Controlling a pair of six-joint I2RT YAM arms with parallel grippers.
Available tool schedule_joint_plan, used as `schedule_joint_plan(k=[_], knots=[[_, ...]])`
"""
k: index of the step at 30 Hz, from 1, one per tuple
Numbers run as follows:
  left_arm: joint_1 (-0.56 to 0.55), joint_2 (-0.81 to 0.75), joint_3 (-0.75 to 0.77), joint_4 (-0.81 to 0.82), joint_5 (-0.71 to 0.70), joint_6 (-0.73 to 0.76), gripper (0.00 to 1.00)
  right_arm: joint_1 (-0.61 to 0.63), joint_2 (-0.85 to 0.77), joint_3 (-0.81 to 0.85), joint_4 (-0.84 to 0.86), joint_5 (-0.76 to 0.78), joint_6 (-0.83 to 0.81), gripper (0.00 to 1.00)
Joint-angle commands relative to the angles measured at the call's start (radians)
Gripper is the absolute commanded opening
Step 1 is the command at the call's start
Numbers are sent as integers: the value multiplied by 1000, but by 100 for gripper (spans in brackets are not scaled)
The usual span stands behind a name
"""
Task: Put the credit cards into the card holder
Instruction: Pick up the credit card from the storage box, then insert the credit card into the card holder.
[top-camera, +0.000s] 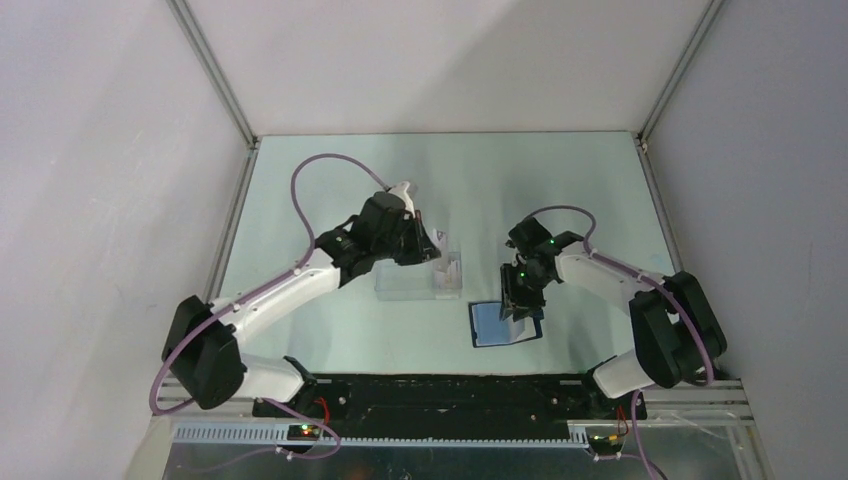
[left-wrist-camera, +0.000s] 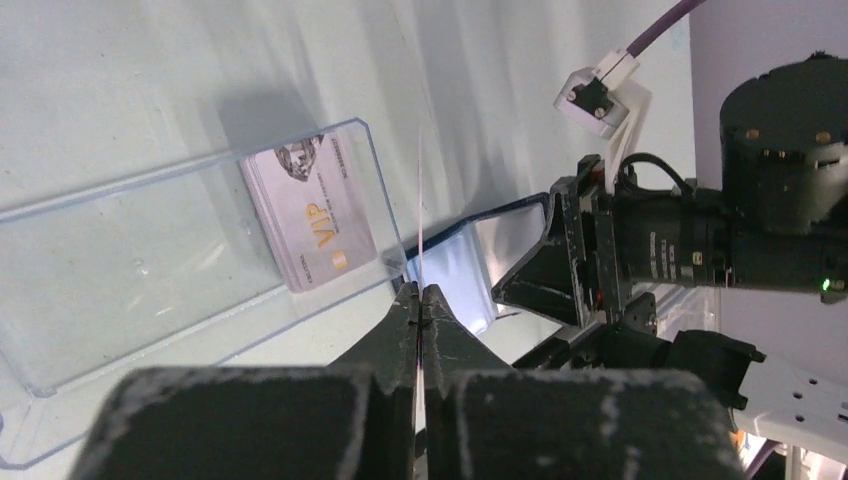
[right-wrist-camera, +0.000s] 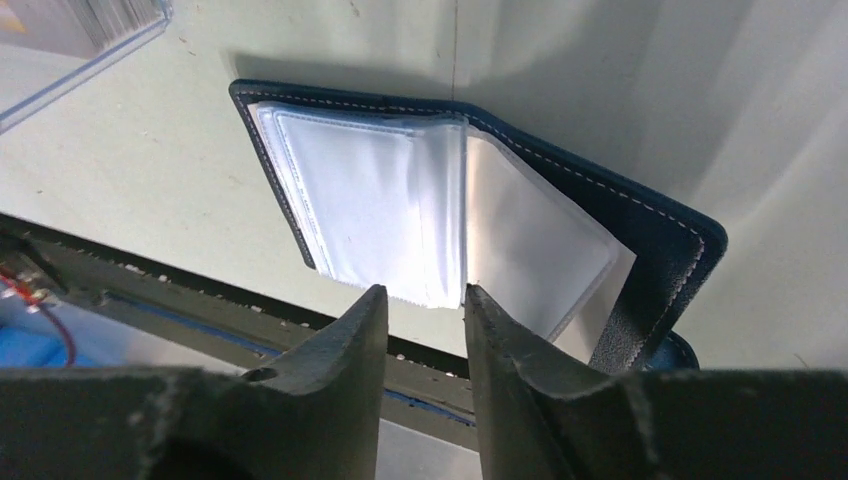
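The navy card holder (top-camera: 490, 330) lies open on the table, its clear inner sleeves (right-wrist-camera: 370, 200) fanned up inside the blue cover (right-wrist-camera: 660, 230). My right gripper (right-wrist-camera: 425, 295) hangs open just over the sleeves' near edge, nothing between its fingers; in the top view it (top-camera: 515, 305) sits right above the holder. My left gripper (left-wrist-camera: 420, 290) is shut on a thin credit card (left-wrist-camera: 420, 200) seen edge-on, raised beside the clear tray (left-wrist-camera: 120, 260). Another credit card (left-wrist-camera: 312, 215), printed "VIP", lies at the tray's end. The left gripper (top-camera: 440, 262) is at the tray's right end.
The clear plastic tray (top-camera: 405, 285) sits left of the holder on the pale table. Its corner (right-wrist-camera: 80, 40) shows near the right gripper. A black rail (top-camera: 450, 395) runs along the near edge. Grey walls enclose the table on three sides.
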Motion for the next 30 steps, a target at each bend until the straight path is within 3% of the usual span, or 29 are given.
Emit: schedule_joint_plan(k=[1,5,9,16,30], knots=[[-23,-36,-32,23,33,-36,0,-60,-58,-63,79,-145,17,42],[-56,-24,-61,82,66,-92,0,-128,-80,-112,126,-245,24,50],[-80,-1,-145,316,140,-194,0,-195,-101,-166,179,-346,30,56],[-126,72,-202,491,189,-277,0,-309,-150,-261,293,-540,40,65],[-149,171,-237,700,280,-364,0,-423,-228,-356,503,-852,88,65]])
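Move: The left hand holds a card by its edge; the open card holder lies about 14 cm to its right, 10 cm back and 17 cm below. Directly below and a couple of centimetres right are the remaining cards, in the storage box whose middle is some 4 cm left. From the right hand, just over the holder (about 1 cm left, 2 cm back, 4 cm below), the held card is roughly 14 cm left, 10 cm ahead and 11 cm up. Rightward and back, sinking slightly, the left hand carries the still-pinched card off the box towards the holder and the right gripper, about 11 cm in all, rolling some 20 degrees. Meanwhile the right hand dips a little, then rises about 4 cm, swinging its fingers some 40 degrees from pointing down towards the left and spreading them wide towards the oncoming card. ##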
